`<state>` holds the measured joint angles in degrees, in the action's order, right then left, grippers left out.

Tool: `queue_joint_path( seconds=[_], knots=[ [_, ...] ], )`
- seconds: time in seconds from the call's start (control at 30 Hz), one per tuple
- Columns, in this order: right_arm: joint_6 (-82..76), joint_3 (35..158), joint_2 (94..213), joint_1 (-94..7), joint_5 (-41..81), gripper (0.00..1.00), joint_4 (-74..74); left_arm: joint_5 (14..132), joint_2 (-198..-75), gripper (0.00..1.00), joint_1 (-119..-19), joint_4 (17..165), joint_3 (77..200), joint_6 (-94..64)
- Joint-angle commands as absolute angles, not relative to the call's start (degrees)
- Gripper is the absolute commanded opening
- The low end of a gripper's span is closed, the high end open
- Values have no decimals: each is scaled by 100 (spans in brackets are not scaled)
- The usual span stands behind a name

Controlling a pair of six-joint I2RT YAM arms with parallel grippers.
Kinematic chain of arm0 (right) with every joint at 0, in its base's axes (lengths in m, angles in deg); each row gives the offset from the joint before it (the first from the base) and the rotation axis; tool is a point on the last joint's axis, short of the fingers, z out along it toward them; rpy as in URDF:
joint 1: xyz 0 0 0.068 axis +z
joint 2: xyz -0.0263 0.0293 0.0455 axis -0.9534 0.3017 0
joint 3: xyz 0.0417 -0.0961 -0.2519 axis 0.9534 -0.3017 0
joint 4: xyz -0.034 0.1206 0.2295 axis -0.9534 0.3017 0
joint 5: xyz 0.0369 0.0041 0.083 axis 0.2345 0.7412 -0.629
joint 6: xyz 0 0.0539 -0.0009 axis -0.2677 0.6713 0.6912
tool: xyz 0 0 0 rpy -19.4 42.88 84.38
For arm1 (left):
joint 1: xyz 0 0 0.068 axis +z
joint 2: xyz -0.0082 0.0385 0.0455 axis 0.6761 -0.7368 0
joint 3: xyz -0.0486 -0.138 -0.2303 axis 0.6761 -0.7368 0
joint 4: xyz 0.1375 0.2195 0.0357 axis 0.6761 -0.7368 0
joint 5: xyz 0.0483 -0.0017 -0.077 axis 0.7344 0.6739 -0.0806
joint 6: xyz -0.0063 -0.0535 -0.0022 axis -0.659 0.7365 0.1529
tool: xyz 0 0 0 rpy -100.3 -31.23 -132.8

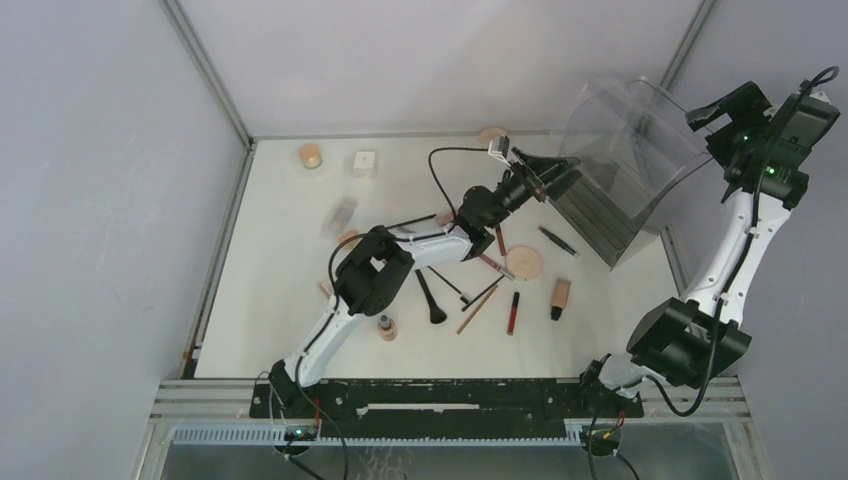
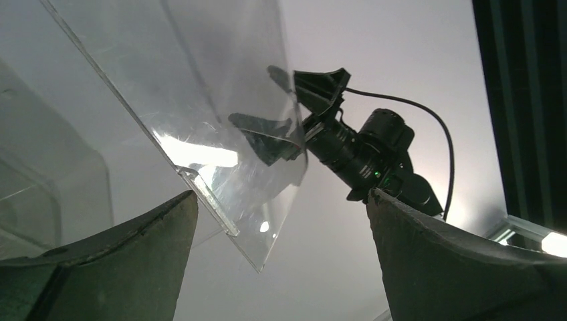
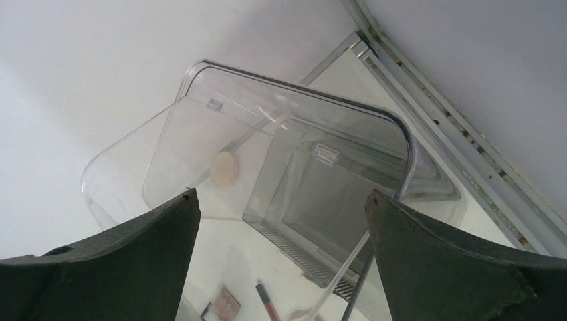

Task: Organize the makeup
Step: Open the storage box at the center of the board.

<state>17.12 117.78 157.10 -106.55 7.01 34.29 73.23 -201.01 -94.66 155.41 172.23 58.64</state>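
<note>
The makeup lies scattered on the white table: a round beige compact (image 1: 524, 262), a tan bottle (image 1: 560, 296), a red lip tube (image 1: 513, 312), a black brush (image 1: 432, 296), a thin pencil (image 1: 478, 310), a white cube jar (image 1: 365, 163) and a pink palette (image 1: 342, 213). My left gripper (image 1: 562, 170) (image 2: 281, 194) is open and empty, its tips beside the clear organizer's raised lid (image 2: 220, 134). The right gripper (image 1: 712, 115) (image 3: 282, 194) hangs open above the organizer (image 1: 625, 170) (image 3: 321, 194), holding nothing. Through the lid a compact (image 3: 224, 167) shows.
Another compact (image 1: 311, 155) sits at the back left and a small bottle (image 1: 387, 327) near the front. The left arm's cable (image 1: 440, 175) loops over the table. Grey enclosure walls and metal frame rails (image 1: 205, 70) surround the table.
</note>
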Motion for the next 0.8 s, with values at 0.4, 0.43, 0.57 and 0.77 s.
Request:
queue_joint_path(
  seconds=[0.4, 0.43, 0.57, 0.77],
  knots=[
    [1292, 12294, 14904, -10348, 1131, 100, 3900, 7206, -19525, 100, -9528, 15860, 17923, 5529],
    [1255, 12343, 14846, -10334, 1163, 100, 3928, 7219, -19555, 100, -9520, 15839, 17984, 5525],
    [1179, 12511, 14603, -10287, 1251, 100, 4022, 7227, -19673, 100, -9501, 15634, 18289, 5470],
    [1150, 12330, 13919, -10221, 1333, 100, 4157, 7261, -19885, 100, -9463, 15337, 18804, 5401]
  ],
)
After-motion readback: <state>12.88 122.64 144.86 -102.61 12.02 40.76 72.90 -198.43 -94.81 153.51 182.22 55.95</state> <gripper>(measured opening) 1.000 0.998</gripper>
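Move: My left hand reaches under the clear lid of the storage box: the free edge with its small tab is about 4 cm ahead, 6 cm right and 4 cm above. The box body is some 9 cm ahead, 12 cm right and 18 cm lower, and the black pen is almost straight below, about 31 cm down. From my right hand the lid's edge is roughly 18 cm left, level with it, and the box body 6 cm ahead, 12 cm left, 22 cm lower. With my left fingers still wide open, one of them against the lid's free edge beside the tab, I push up about 10 cm in two stages with a brief easing between, tipping the fingers some 10 degrees further upward. My right hand, also open, rises about 9 cm along the lid's right side while drawing back 6 and left 5, mostly late on, and rolls its left side down a little. ##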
